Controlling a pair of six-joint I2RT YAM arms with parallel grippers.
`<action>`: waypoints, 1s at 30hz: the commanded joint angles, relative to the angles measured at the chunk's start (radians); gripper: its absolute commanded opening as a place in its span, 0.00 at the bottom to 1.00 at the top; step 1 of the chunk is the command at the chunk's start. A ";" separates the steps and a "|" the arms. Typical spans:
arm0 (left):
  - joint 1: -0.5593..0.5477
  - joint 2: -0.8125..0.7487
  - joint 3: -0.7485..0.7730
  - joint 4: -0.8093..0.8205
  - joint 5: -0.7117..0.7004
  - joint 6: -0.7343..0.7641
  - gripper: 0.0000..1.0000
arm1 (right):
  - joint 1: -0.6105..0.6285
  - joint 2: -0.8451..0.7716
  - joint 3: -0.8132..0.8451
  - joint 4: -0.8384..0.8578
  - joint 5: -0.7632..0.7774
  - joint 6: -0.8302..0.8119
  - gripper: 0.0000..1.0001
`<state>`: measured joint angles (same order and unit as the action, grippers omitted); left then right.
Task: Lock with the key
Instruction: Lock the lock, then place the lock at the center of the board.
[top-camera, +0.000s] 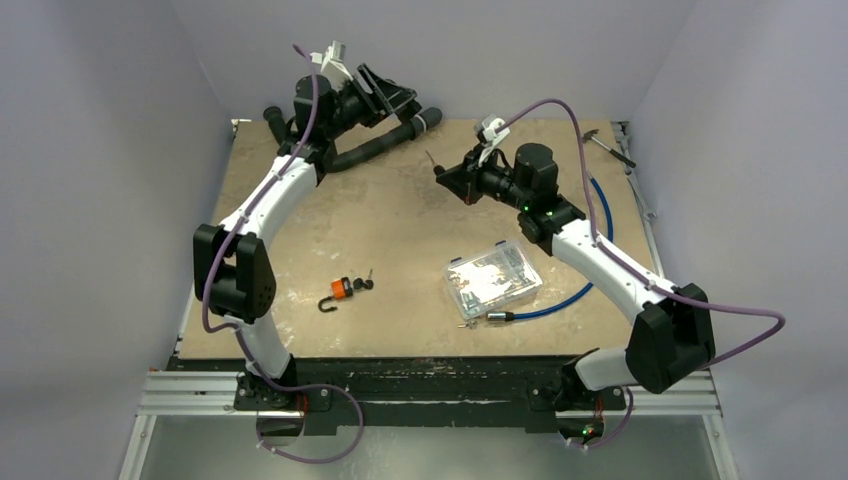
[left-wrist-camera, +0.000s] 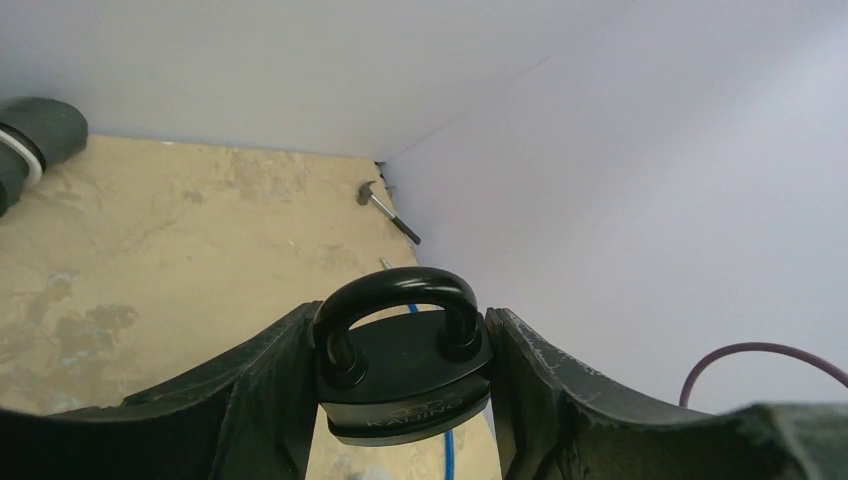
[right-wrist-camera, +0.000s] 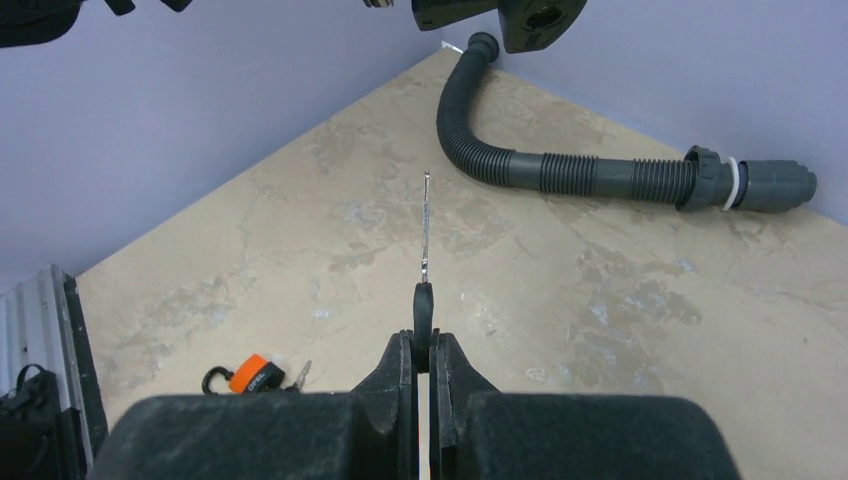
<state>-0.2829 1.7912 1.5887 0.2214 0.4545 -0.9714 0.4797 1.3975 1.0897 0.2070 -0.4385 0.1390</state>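
Note:
A black padlock (left-wrist-camera: 405, 375) sits squeezed between the fingers of my left gripper (left-wrist-camera: 402, 312), with its shackle up and both legs in the body. That gripper (top-camera: 388, 95) is raised at the back of the table. My right gripper (right-wrist-camera: 423, 342) is shut on the black head of a key (right-wrist-camera: 424, 305). The key's thin silver blade points straight out ahead. Seen from the top, the right gripper (top-camera: 447, 177) hovers over the middle back of the table. The key (top-camera: 432, 160) points towards the left gripper, a gap away from it.
An orange padlock (top-camera: 341, 289) with small keys (top-camera: 364, 283) lies on the table at front left. A clear plastic box (top-camera: 492, 280) and a blue cable (top-camera: 572, 294) lie front right. A black corrugated hose (right-wrist-camera: 560, 172) runs along the back wall. A hammer (top-camera: 608, 145) lies at back right.

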 joint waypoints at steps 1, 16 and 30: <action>0.005 -0.017 0.070 0.093 -0.029 0.046 0.00 | -0.004 -0.037 -0.008 0.055 -0.010 0.057 0.00; -0.021 0.103 0.159 -0.213 -0.096 0.468 0.00 | -0.158 0.195 0.158 0.013 0.022 0.224 0.00; -0.084 0.369 0.367 -0.287 -0.174 0.619 0.00 | -0.202 0.485 0.312 0.071 -0.001 0.302 0.00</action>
<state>-0.3473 2.1292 1.8370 -0.1226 0.3031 -0.4095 0.2947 1.8294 1.3231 0.2199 -0.4335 0.4011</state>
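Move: The right hand grips the key; the black padlock, held by the left, is about 12 cm ahead, 7 cm left and 6 cm above. The parts box lies roughly 10 cm back, 11 cm right, 24 cm below. From the left hand, the key is some 10 cm back, 5 cm right, 6 cm below; the hose coupling is roughly 18 cm ahead, no distance sideways, 31 cm below. Left lowers the held padlock some 17 cm, rolling; right carries the key about 12 cm forward and down. ##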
